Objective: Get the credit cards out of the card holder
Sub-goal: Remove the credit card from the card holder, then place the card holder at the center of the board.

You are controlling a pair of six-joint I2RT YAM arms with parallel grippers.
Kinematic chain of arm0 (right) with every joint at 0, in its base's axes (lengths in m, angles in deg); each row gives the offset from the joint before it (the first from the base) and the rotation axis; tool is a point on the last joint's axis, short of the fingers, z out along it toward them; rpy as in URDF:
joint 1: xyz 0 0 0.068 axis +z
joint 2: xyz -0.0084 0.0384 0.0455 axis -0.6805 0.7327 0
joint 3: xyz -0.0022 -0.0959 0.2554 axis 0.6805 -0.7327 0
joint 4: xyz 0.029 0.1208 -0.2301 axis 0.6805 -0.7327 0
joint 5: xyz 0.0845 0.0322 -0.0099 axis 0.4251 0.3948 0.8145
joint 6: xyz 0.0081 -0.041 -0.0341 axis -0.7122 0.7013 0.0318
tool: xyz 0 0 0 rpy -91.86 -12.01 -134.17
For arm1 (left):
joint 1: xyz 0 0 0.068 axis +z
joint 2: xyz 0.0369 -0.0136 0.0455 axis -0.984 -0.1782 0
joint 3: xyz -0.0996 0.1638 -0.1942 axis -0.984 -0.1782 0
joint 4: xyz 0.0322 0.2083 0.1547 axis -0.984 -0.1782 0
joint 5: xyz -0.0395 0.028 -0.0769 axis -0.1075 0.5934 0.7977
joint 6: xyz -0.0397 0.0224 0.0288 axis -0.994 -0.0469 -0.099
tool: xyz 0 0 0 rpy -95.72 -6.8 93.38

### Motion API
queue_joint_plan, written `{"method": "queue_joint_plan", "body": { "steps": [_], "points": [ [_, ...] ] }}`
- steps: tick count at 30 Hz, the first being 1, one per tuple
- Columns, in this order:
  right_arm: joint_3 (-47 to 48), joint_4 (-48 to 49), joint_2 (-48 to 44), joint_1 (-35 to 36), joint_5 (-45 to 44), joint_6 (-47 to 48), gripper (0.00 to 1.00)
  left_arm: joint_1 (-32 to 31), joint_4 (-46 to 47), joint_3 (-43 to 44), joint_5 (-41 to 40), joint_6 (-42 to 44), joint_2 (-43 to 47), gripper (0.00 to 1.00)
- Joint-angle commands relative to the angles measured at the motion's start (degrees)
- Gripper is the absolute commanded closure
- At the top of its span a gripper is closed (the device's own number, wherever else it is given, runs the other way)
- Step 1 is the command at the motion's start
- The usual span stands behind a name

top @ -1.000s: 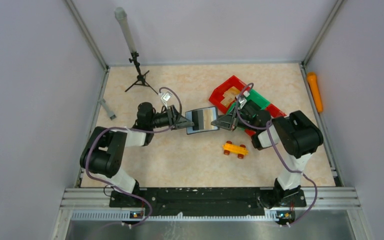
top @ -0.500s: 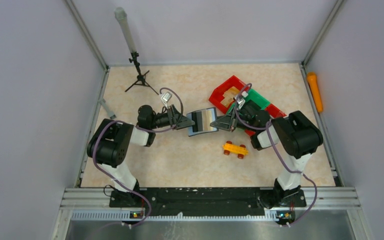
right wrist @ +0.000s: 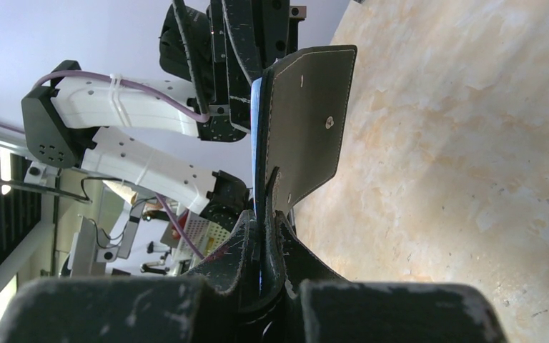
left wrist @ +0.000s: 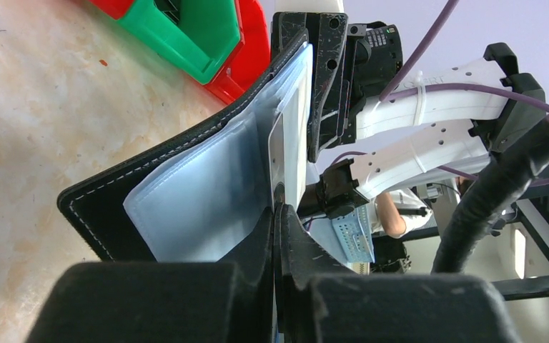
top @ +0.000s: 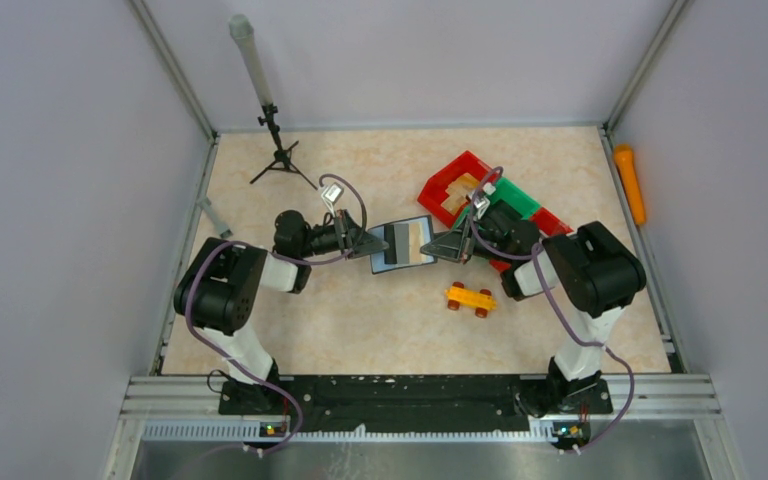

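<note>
The black card holder (top: 403, 243) hangs open above the middle of the table, between my two grippers. In the left wrist view its light blue sleeves (left wrist: 200, 193) fan out from the stitched black cover. A thin pale credit card edge (left wrist: 287, 136) runs down into my left gripper (left wrist: 279, 212), which is shut on it. From above, the left gripper (top: 372, 244) meets the holder's left side. My right gripper (right wrist: 266, 214) is shut on the holder's black cover (right wrist: 304, 121), below its silver snap, and grips the right side.
Red and green bins (top: 455, 180) lie behind the right arm. A yellow-orange toy car (top: 471, 298) sits on the table in front of the holder. A small black tripod (top: 278, 150) stands at the back left, and an orange object (top: 629, 182) lies by the right wall.
My left gripper has gone from open to shut at the holder's left edge. The holder has hardly moved. The right arm has kept its grip and place.
</note>
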State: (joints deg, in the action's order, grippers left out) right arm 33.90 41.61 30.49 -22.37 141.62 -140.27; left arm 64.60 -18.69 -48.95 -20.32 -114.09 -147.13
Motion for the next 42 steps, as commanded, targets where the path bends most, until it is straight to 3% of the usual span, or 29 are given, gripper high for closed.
{"method": "queue_joint_plan", "body": {
  "steps": [1, 10, 18, 28, 38, 42],
  "points": [
    [1.1, 12.9, -2.0, 0.4, 0.3, 0.4, 1.00, 0.5, 1.0, -0.1, 0.5, 1.7, 1.4, 1.00],
    [-1.6, 13.0, -3.5, -2.3, -2.2, 1.7, 1.00, 2.4, -15.0, -0.4, -2.8, 12.0, 7.6, 1.00],
    [-2.1, 12.9, -3.0, -3.2, -3.3, 1.6, 1.00, 6.3, -18.2, -4.2, -7.3, 15.2, 14.5, 1.00],
    [2.3, 13.0, 6.2, 0.6, -2.0, -1.2, 1.00, 6.4, -28.9, -6.1, -14.4, 23.8, 26.2, 1.00],
    [6.2, 12.5, 14.4, 4.9, -3.2, -1.5, 1.00, 6.4, -31.6, -5.0, -15.4, 24.4, 24.7, 1.00],
    [6.7, 7.1, 14.2, 6.1, -4.3, 2.2, 1.00, 6.3, -32.2, -4.9, -15.8, 24.8, 24.9, 1.00]
  ]
}}
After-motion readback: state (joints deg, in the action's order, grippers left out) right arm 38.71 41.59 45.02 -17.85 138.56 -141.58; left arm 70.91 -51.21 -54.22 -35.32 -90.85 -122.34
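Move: The black credit card, half out of its sleeve and already pinched by the left hand, has its middle about 3 cm to that hand's right, level with it. The card holder's middle is some 5 cm right of the hand and 1 cm back, with a beige card in it about 7 cm right and 1 cm back. From the right hand, which grips the holder's far edge, the black card lies about 7 cm left, straight across. Leftward, the left hand draws the pinched black card out of the holder by about 6 cm, edging forward, turning counter-clockwise some 20 degrees and dipping its fingertips. The right hand keeps its grip and first pulls the holder about 1.5 cm right and slightly forward, then lowers it some 6 cm while swinging it back left and rolling slightly. ##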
